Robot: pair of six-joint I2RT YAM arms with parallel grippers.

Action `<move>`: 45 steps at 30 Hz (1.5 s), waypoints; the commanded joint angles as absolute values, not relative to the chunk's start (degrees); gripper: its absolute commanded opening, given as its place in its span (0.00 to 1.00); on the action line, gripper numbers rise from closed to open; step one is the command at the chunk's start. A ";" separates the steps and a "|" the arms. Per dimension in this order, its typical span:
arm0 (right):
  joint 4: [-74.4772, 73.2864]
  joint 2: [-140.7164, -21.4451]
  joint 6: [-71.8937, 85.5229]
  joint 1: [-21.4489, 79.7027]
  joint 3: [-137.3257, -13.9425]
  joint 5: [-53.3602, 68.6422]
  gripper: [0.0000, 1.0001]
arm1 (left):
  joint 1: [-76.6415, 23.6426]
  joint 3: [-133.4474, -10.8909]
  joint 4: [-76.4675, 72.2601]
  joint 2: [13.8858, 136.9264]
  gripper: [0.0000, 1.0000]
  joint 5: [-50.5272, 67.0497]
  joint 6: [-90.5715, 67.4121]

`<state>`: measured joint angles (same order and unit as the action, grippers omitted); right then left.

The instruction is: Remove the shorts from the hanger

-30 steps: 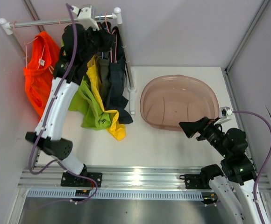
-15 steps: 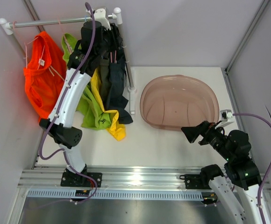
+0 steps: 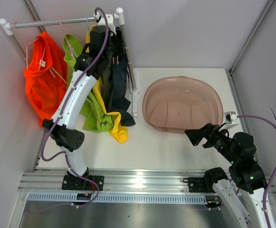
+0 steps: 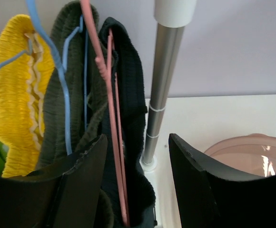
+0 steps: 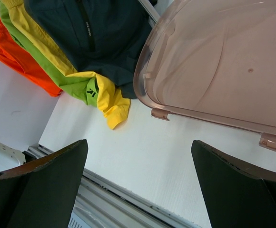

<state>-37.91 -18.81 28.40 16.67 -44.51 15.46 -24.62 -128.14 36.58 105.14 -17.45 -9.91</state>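
Note:
Five shorts hang from hangers on a metal rail (image 3: pixel 47 22): orange (image 3: pixel 42 78), lime green (image 3: pixel 88 111), yellow (image 3: pixel 113 127), dark olive (image 3: pixel 105 76) and black (image 3: pixel 121 92). My left gripper (image 3: pixel 104 40) is up at the rail's right end. In the left wrist view it (image 4: pixel 138 164) is open, its jaws on either side of the black shorts' waistband (image 4: pixel 128 90) and its pink hanger (image 4: pixel 110 118). The olive shorts (image 4: pixel 57 109) and yellow shorts (image 4: pixel 14 95) hang on blue hangers to the left. My right gripper (image 3: pixel 195 135) is open and empty above the table.
A pink translucent basin (image 3: pixel 150 92) stands on the table right of the rack, its rim also in the right wrist view (image 5: pixel 145 66). The rack's upright post (image 4: pixel 164 80) stands just right of the black shorts. Grey walls close in the left, back and right.
My left arm has come down a little and turned by the black shorts at the rail's right end. My right gripper has barely moved.

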 commanded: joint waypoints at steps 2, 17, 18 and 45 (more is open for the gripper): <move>-37.26 -19.42 27.86 16.79 -46.49 16.08 0.99 | -24.79 -127.88 35.16 106.00 0.61 -21.79 -7.82; -38.14 -19.51 27.69 16.87 -46.67 15.65 0.99 | -21.10 -130.33 33.39 112.14 0.36 -18.02 -10.81; -38.23 -19.42 27.69 16.79 -46.84 15.56 1.00 | -21.01 -131.21 33.83 112.76 0.34 -17.93 -10.81; -18.65 -35.66 34.81 21.08 -51.40 19.46 0.99 | -22.50 -132.49 41.14 96.78 0.00 -15.29 -13.97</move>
<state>-28.60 -29.82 32.42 18.13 -47.37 19.90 -21.34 -136.35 45.54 103.44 -15.09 -11.40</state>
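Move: The pink hanger carrying the navy shorts hangs nearest the rod's right end, its neck about 5 cm ahead of the left hand, 2 cm to its left and 6 cm lower. Olive shorts on a blue hanger hang just left of it, some 4 cm left of the hand and equally far ahead; the rod's end cap is roughly 6 cm ahead, 3 cm to the right, about level. From the right hand the neck lies about 36 cm ahead, 32 cm left and 9 cm higher. The pink hanger is pinched just below its twisted neck: the half-open left fingers sink and reach forward, about 5 cm each way and a little left, closing fully on the way. They then lift it some 10 cm while drawing back about 8 cm, away from the rod. Late on, the open right hand starts forward, left and up towards the navy shorts, about 5 cm. ##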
